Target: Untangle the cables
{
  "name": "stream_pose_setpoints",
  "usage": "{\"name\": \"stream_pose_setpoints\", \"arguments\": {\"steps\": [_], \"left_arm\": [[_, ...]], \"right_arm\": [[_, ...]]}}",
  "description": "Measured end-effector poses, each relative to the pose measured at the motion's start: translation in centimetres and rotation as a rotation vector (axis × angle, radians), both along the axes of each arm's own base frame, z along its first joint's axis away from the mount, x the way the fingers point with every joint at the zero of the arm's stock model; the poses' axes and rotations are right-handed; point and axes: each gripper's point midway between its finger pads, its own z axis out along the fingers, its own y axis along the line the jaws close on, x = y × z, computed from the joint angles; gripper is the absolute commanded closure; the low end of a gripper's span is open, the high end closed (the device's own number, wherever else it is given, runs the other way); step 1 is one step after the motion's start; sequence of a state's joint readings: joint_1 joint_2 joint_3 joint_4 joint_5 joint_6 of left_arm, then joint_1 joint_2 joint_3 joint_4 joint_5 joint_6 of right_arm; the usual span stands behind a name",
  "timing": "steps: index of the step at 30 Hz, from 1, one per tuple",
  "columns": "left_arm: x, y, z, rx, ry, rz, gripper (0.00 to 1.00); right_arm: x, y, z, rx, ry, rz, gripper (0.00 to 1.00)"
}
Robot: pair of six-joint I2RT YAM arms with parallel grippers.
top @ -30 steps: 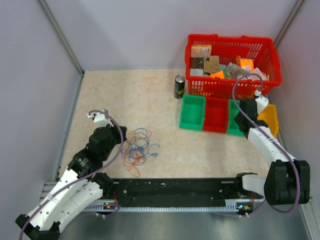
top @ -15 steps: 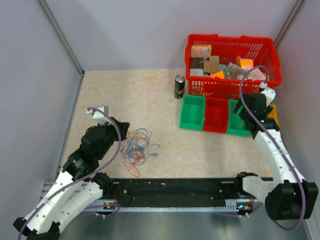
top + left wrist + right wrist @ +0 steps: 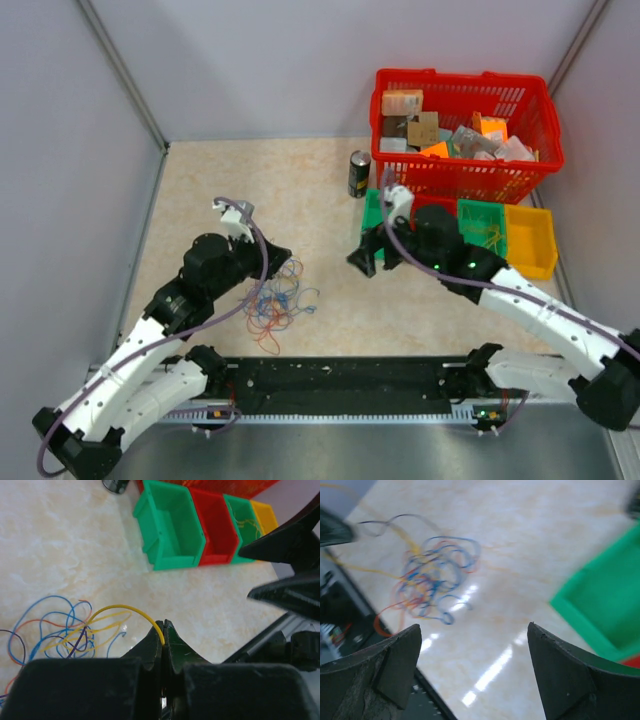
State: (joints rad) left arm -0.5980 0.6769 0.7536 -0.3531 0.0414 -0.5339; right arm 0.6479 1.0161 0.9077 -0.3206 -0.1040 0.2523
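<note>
The cables [image 3: 272, 298] lie as a small tangle of blue, red, orange and yellow loops on the table's near left. They also show in the left wrist view [image 3: 50, 630] and, blurred, in the right wrist view [image 3: 432, 575]. My left gripper [image 3: 281, 256] is at the tangle's upper right. It [image 3: 164, 629] is shut on one yellow cable [image 3: 120, 609] that arcs back into the pile. My right gripper [image 3: 363, 257] is open and empty, held above the table right of the tangle, its jaws wide apart [image 3: 475, 645].
A row of small bins stands behind my right arm: green [image 3: 172, 530], red [image 3: 215, 525], a second green one [image 3: 480, 225] holding thin wires, and yellow [image 3: 530, 240]. A red basket [image 3: 465, 130] of boxes is at the back right, with a dark can [image 3: 359, 173] beside it.
My right arm has swung from the bins at the far right to the middle, toward the tangle. My left gripper has moved up and right over the tangle.
</note>
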Motion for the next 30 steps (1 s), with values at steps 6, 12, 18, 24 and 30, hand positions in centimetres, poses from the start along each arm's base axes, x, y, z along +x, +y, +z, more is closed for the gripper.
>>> {"name": "stream_pose_setpoints", "arguments": {"steps": [6,12,18,24,30], "left_arm": [[-1.3,-2.2,-1.1,-0.041,0.069,-0.126,1.0],[-2.6,-2.7,0.5,-0.099,0.033,-0.188,1.0],[-3.5,-3.1,1.4,-0.126,0.012,-0.238,1.0],[-4.4,-3.1,2.2,-0.142,-0.014,-0.273,1.0],[-5.6,-2.8,5.9,-0.133,-0.105,-0.329,1.0]], "right_arm": [[-5.9,11.0,-1.5,0.132,0.018,0.36,0.17],[-5.1,13.6,-6.0,0.199,0.11,0.323,0.18],[-3.2,15.0,-8.0,0.191,0.141,0.259,0.26],[-1.3,16.9,-6.9,0.257,0.122,0.225,0.86],[-0.4,17.8,-9.9,0.278,0.22,0.152,1.0]]}}
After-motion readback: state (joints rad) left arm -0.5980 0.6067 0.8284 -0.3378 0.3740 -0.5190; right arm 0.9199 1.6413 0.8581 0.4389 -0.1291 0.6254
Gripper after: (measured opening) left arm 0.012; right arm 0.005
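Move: The slack run of the yellow cable, hanging from the left fingers, lies about 18 cm left of the open right hand, level with it fore and aft and some 10 cm lower. The cable pile is about 26 cm left, 4 cm back and 20 cm down; the nearest green bin is 14 cm ahead and 3 cm right, 17 cm lower. From the left hand, that yellow run is roughly 2 cm ahead, 4 cm right and 11 cm below. Leftward and then down, the right hand sweeps about 18 cm in towards the yellow cable below the left hand, swinging back and forward again on the way, fingertips tipping down; near the end its wide-open fingers shut and pinch the cable. The left hand keeps its pinch on the yellow, drawing back and rising about 6 cm each way, drifting slightly right and turning clockwise. ##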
